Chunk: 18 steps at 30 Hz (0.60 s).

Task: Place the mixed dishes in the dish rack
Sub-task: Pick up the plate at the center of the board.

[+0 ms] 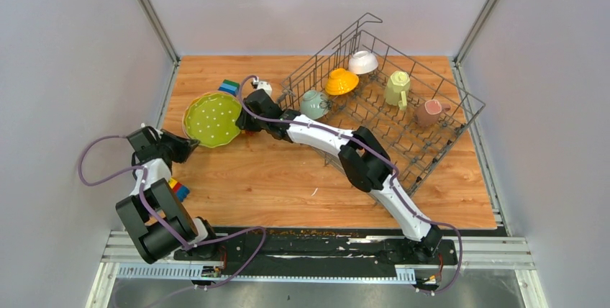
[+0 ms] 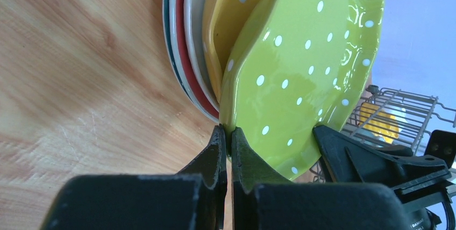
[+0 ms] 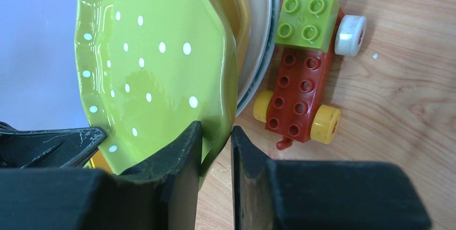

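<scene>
The lime-green white-dotted plate (image 1: 212, 119) (image 2: 301, 74) (image 3: 156, 63) stands tilted up off a stack of plates (image 2: 185, 52), with a yellow plate (image 2: 231, 20) just behind it. My left gripper (image 1: 188, 148) (image 2: 230, 133) is shut empty against its near-left rim. My right gripper (image 1: 241, 117) (image 3: 216, 130) sits astride the opposite rim, jaws narrowed onto it. The dish rack (image 1: 407, 50) at the back right holds a white bowl (image 1: 363, 62), a yellow bowl (image 1: 341, 81), a teal mug (image 1: 314, 103), a pale-green mug (image 1: 397, 88) and a pink mug (image 1: 429, 112).
A red toy block car (image 3: 301, 95) with a green block (image 3: 306, 23) and a white wheel (image 3: 350, 35) lies just right of the plate stack. More coloured blocks (image 1: 178, 189) sit by the left arm. Walls close in on both sides.
</scene>
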Tool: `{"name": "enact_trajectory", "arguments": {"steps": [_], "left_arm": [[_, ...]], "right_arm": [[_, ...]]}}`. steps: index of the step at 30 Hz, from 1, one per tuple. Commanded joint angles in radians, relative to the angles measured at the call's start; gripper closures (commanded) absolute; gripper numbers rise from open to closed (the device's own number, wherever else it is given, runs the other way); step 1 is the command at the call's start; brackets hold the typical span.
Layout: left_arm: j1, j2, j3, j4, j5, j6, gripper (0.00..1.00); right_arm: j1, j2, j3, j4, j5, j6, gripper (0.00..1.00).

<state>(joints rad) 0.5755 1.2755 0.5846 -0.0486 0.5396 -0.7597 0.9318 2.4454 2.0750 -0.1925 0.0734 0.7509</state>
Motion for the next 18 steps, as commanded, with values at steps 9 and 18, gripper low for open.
{"name": "enact_trajectory", "arguments": {"steps": [9,18], "left_arm": [[-0.004,-0.082,0.058,0.054,0.035,0.040,0.44],[-0.003,-0.096,0.053,-0.007,0.000,0.069,0.29]], "right_arm": [[0.024,-0.191,-0.073,0.101,-0.115,-0.098,1.00],[0.017,-0.237,-0.096,0.083,-0.153,-0.073,1.00]]}}
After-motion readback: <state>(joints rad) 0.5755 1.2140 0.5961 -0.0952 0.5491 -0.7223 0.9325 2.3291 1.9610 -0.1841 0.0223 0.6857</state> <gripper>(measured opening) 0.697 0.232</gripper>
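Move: Both hands already pinch the rim of the green plate: its middle lies about 6 cm ahead and 5 cm right of the left hand, and some 2 cm ahead and 8 cm left of the right hand, roughly level with both. From the right hand, the remaining plate stack is about 3 cm ahead, 9 cm left and 4 cm down; the toy car is 3 cm ahead, 3 cm right and 6 cm down. Left fingers open wide, releasing the rim, while the right keeps its pinch, drawing up and back about 3 cm. ##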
